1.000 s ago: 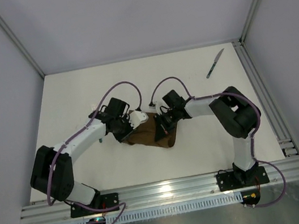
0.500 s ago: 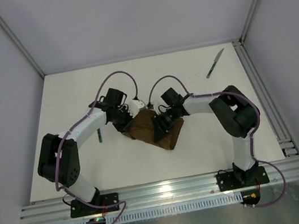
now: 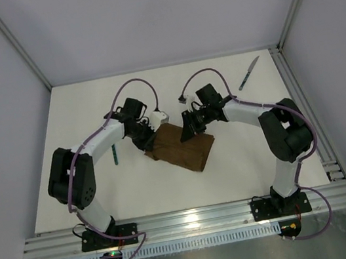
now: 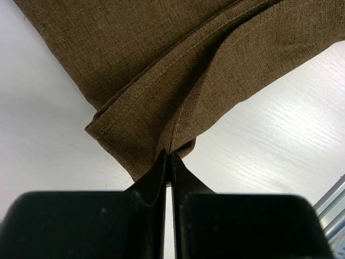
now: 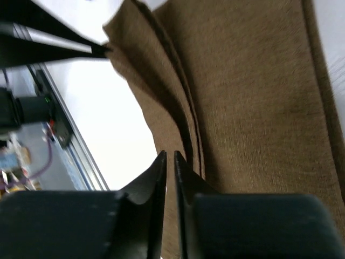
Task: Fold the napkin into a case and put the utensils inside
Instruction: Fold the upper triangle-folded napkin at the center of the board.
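Note:
The dark brown napkin [image 3: 183, 148] lies folded into a slanted oblong at the table's middle. My left gripper [image 3: 151, 135] is shut on its near left corner; the left wrist view shows the tips [image 4: 170, 154] pinching a hemmed fold of the napkin [image 4: 188, 81]. My right gripper [image 3: 185, 132] hovers over the far edge, jaws a narrow slit apart [image 5: 168, 155], with layered cloth [image 5: 253, 91] under them and nothing between them. The knife [image 3: 249, 73] lies at the far right. The fork's teal handle [image 3: 115, 154] shows beside the left arm.
Aluminium rails [image 3: 300, 95] run along the right side and the near edge of the white table [image 3: 76, 106]. Grey walls close in the back and both sides. The left arm's forearm [image 3: 99, 145] lies close over the fork.
The right gripper has let go of the cloth and drawn back toward the far edge. The left gripper closed on the corner and pulled it; the bunched napkin now lies flatter.

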Robot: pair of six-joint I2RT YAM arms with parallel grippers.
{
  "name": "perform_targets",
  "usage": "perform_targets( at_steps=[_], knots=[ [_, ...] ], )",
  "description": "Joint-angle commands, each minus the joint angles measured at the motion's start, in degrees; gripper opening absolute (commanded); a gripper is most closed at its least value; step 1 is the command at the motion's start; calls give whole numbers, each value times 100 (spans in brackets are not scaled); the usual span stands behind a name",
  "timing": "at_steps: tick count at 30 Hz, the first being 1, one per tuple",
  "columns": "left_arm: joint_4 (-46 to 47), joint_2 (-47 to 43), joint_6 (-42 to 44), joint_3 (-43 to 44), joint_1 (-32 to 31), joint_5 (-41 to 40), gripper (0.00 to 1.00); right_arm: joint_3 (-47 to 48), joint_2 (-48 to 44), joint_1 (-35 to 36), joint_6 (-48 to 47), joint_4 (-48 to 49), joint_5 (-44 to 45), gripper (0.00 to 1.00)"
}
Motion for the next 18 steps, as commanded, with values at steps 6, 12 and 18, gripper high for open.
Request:
perform_targets(
  at_steps=[6, 12, 18],
  knots=[
    [-203, 362, -291, 527, 97, 416, 0, 1017, 1156, 263, 1649, 1124, 751, 4],
    [-291, 679, -379, 879, 141, 715, 0, 965, 1623, 281, 1852, 1107, 901, 4],
    [-361, 855, -458, 1335, 141, 829, 0, 1071, 1913, 281, 1790, 826, 831, 4]
  ],
)
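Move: The spot of napkin the right fingers go down on, beside the folded flap, is about 5 cm ahead, 4 cm left and 6 cm below the right hand. The flap corner, in the left fingers, is some 13 cm left and level with the right hand; the napkin's far corner is about 10 cm ahead and 5 cm left. From the left hand that spot is roughly 9 cm right, 4 cm ahead; the fork is 12 cm left, 3 cm ahead. The napkin's flap corner stays pinched in the shut left fingers, carried about 3 cm forward and right across the cloth. The right hand, fingers closing the rest of the way, swings some 7 cm forward and left over the napkin, then goes down about 6 cm and stays there, fingertips pressing on the cloth beside the flap; it turns roughly 10 degrees clockwise. ##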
